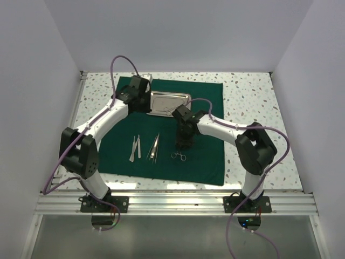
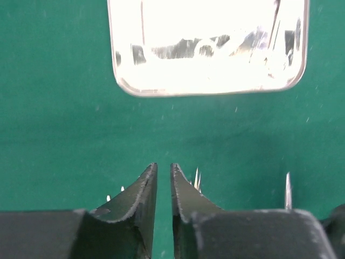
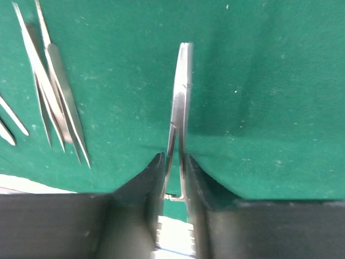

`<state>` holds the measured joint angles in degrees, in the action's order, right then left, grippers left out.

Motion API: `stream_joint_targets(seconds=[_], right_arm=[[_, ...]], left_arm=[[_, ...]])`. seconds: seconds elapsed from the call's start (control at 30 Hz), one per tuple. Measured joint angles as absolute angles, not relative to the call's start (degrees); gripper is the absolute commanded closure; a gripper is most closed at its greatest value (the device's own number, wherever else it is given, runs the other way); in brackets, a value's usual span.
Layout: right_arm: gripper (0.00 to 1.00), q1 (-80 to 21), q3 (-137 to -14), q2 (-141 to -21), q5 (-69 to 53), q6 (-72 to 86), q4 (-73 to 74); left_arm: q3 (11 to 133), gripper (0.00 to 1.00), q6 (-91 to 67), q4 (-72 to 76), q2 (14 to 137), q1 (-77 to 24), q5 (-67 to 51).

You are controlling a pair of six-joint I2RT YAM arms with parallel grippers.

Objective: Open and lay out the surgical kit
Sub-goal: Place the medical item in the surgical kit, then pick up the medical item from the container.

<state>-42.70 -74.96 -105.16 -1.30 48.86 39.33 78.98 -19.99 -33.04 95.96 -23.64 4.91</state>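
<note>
The surgical kit's dark green cloth [image 1: 205, 156] lies spread flat on the table. On its far part sits the shiny steel tray [image 1: 168, 102] [image 2: 207, 48]. Two pairs of tweezers [image 1: 134, 147] [image 1: 154, 147] lie side by side on the cloth's near left. My right gripper [image 1: 183, 141] [image 3: 174, 163] is opening around the shanks of a ring-handled clamp [image 1: 179, 156] [image 3: 183, 91], low over the cloth. My left gripper [image 1: 141, 100] [image 2: 164, 168] hovers beside the tray's left end. Its jaws stand a thin gap apart with only cloth showing between them.
Speckled tabletop [image 1: 253, 97] borders the cloth on the right and far sides. White walls close in on three sides. A metal rail [image 1: 172, 202] runs along the near edge at the arm bases. Tweezers [image 3: 54, 91] lie left of the clamp.
</note>
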Motion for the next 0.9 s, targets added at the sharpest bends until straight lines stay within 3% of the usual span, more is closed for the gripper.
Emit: stream_joint_targets(seconds=[0.03, 0.1, 0.23, 0.53, 0.67, 0.77, 0.9], right_arm=[[0.43, -42.70, -74.94, -105.51, -1.72, 48.82, 39.42], [0.14, -42.70, -74.61, -106.17, -2.68, 48.16, 39.48], [0.10, -42.70, -74.52, -106.56, -2.98, 46.81, 40.58], [0.09, -40.23, -80.38, -101.08, 2.83, 41.82, 49.21], [0.10, -33.12, -83.96, -92.51, 4.97, 38.85, 51.00], [0.10, -26.83, -84.53, -87.83, 5.78, 36.86, 52.47], [0.11, -21.56, -84.51, -85.89, 6.92, 34.30, 55.68]], left_arm=[[80.16, 0.77, -19.94, -33.04, 96.73, -23.64, 5.02], [83.24, 0.73, -19.88, -33.32, 98.70, -23.64, 5.41], [90.56, 0.73, -19.84, -33.63, 103.48, -23.64, 6.11], [107.87, 0.71, -16.58, -33.50, 118.45, -23.83, 4.16], [111.98, 0.47, -13.89, -33.50, 125.45, -24.49, 1.50], [112.18, 0.41, -12.14, -33.39, 128.73, -25.52, -0.82], [112.16, 0.41, -10.61, -32.56, 130.72, -27.55, -2.24]])
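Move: The ring-handled medical item is still in the right fingers, its spot on the cloth some 2 cm below and 1 cm back and left of that hand. From there the tweezers lie about 13 cm left and 1 cm back, and the tray some 22 cm ahead and 7 cm left. The empty left hand heads for the scissors in the tray, roughly 10 cm ahead, 13 cm right and 11 cm below; another ringed instrument stands about 4 cm right of them and 1 cm farther out. The held medical item is lowered about 1 cm and let go onto the cloth as the right fingers spread wide; that hand then climbs and swings some 15 cm to the right, drawing slightly forward, clear of it. The scissors draw the empty left hand forward and right over the tray, rising a little, then dipping about 10 cm towards them while the fingers part halfway and the wrist turns some 15 degrees clockwise. ##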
